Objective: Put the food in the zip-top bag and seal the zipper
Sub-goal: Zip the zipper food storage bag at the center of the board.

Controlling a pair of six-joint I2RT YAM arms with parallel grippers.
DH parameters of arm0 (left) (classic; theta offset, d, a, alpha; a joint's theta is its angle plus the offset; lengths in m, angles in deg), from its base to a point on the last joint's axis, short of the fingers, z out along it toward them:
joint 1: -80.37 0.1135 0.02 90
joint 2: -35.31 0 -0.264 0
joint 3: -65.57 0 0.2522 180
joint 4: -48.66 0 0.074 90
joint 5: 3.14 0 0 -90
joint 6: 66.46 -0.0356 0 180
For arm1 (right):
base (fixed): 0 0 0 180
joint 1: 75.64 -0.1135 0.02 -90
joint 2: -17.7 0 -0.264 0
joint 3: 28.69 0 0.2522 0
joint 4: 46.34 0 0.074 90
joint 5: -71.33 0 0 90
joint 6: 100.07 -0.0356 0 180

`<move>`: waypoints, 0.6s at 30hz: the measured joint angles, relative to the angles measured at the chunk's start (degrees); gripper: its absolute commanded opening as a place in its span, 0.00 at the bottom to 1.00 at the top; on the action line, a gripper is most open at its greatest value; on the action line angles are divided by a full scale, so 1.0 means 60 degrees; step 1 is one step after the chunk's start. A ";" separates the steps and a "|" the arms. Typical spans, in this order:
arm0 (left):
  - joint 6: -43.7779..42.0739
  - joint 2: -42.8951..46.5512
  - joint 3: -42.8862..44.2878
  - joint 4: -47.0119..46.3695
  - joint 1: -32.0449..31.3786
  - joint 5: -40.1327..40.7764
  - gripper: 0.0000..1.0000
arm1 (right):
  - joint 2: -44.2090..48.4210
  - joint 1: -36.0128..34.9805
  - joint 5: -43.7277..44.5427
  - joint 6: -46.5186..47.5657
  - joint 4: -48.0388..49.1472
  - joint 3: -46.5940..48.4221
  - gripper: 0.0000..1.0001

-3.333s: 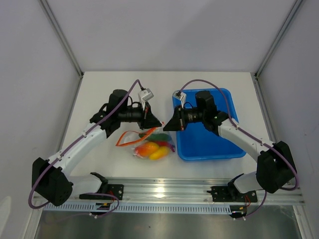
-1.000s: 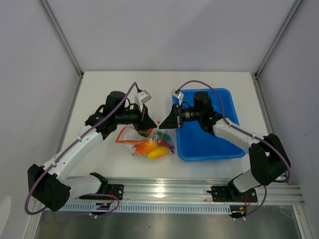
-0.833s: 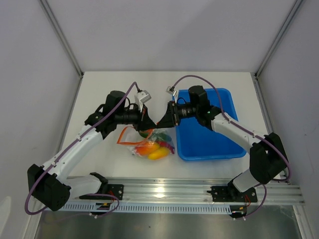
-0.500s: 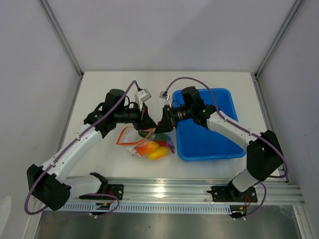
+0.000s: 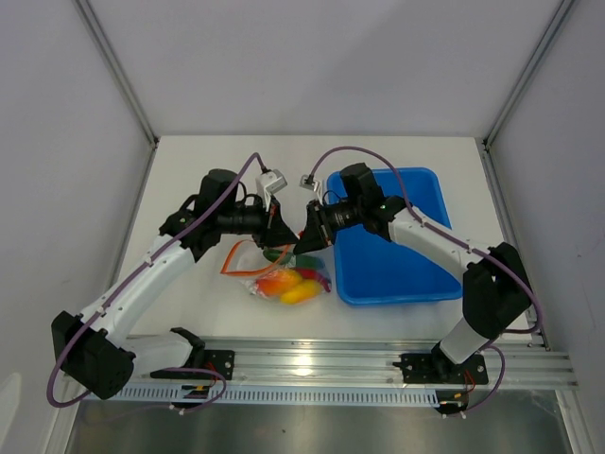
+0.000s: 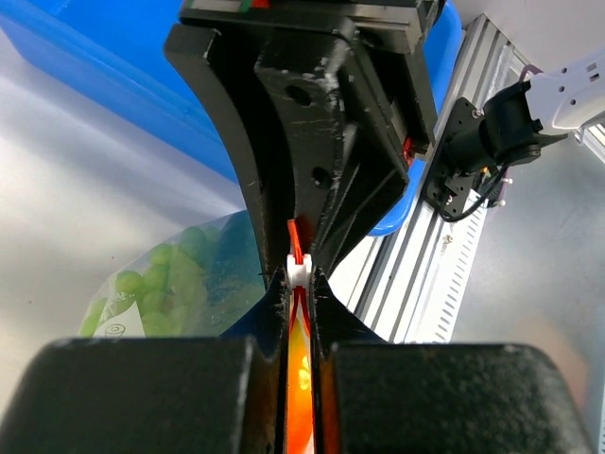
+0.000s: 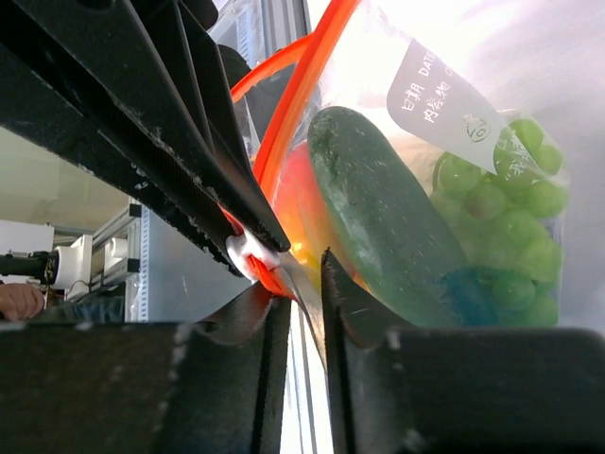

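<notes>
The clear zip-top bag (image 5: 288, 279) lies on the table between the arms. It holds food: a dark green cucumber (image 7: 378, 218), green grapes (image 7: 501, 218) and orange-yellow pieces (image 5: 284, 284). My left gripper (image 6: 299, 279) is shut on the red-orange zipper (image 6: 301, 331) at its white slider (image 6: 299, 269), lifting the bag's mouth. My right gripper (image 7: 304, 274) faces it tip to tip, jaws a narrow gap apart. A thin fold of the bag's edge runs through that gap, right beside the slider (image 7: 248, 253). In the top view the left gripper (image 5: 285, 236) and the right gripper (image 5: 302, 242) almost touch.
A blue rectangular tray (image 5: 397, 265) sits right of the bag, under the right forearm. The loose end of the zipper (image 5: 234, 261) curls out to the left on the white table. An aluminium rail (image 5: 312, 364) runs along the near edge.
The right arm shifted slightly left at the bag's mouth, meeting the left gripper. Its jaws opened and then narrowed. The left gripper stayed shut on the zipper.
</notes>
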 measured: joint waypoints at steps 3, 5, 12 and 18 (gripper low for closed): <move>0.0004 0.0000 0.0000 0.0000 0.0004 0.0000 0.01 | -0.0080 -0.0018 -0.0051 0.0029 -0.0076 0.0098 0.17; 0.0004 -0.0007 0.0000 0.0000 0.0004 0.0000 0.00 | -0.0102 -0.0018 -0.0084 0.0040 -0.0098 0.0117 0.09; 0.0015 -0.0055 0.0000 -0.0004 0.0004 0.0004 0.01 | -0.0127 -0.0025 -0.0127 -0.0044 -0.0098 0.0135 0.00; 0.0022 -0.0106 0.0000 0.0011 0.0011 0.0200 0.01 | 0.0011 0.0127 0.0066 -0.0721 0.0652 -0.0331 0.00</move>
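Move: The orange zipper strip's end, still pinched in the left fingers, runs practically into the right hand's barely open fingers, about 1 cm to that hand's left. The right hand's pinching spot on the strip is some 3 cm to the left hand's right, 2 cm nearer the base and 2 cm lower. Inside the bag, the cucumber hangs about 3 cm back and 8 cm below the right hand, neither left nor right of it; the yellow pepper is 8 cm back of that hand, level sideways, and 12 cm below it. The zipper strip just beside the left fingertips is pinched by the right fingers, which close from about a quarter open to shut while the right hand all but stays in place. Only at the end does the right hand ease forward, by about 0.5 cm, away from the base. The left hand keeps its shut grip on the strip's end, hardly moving. ##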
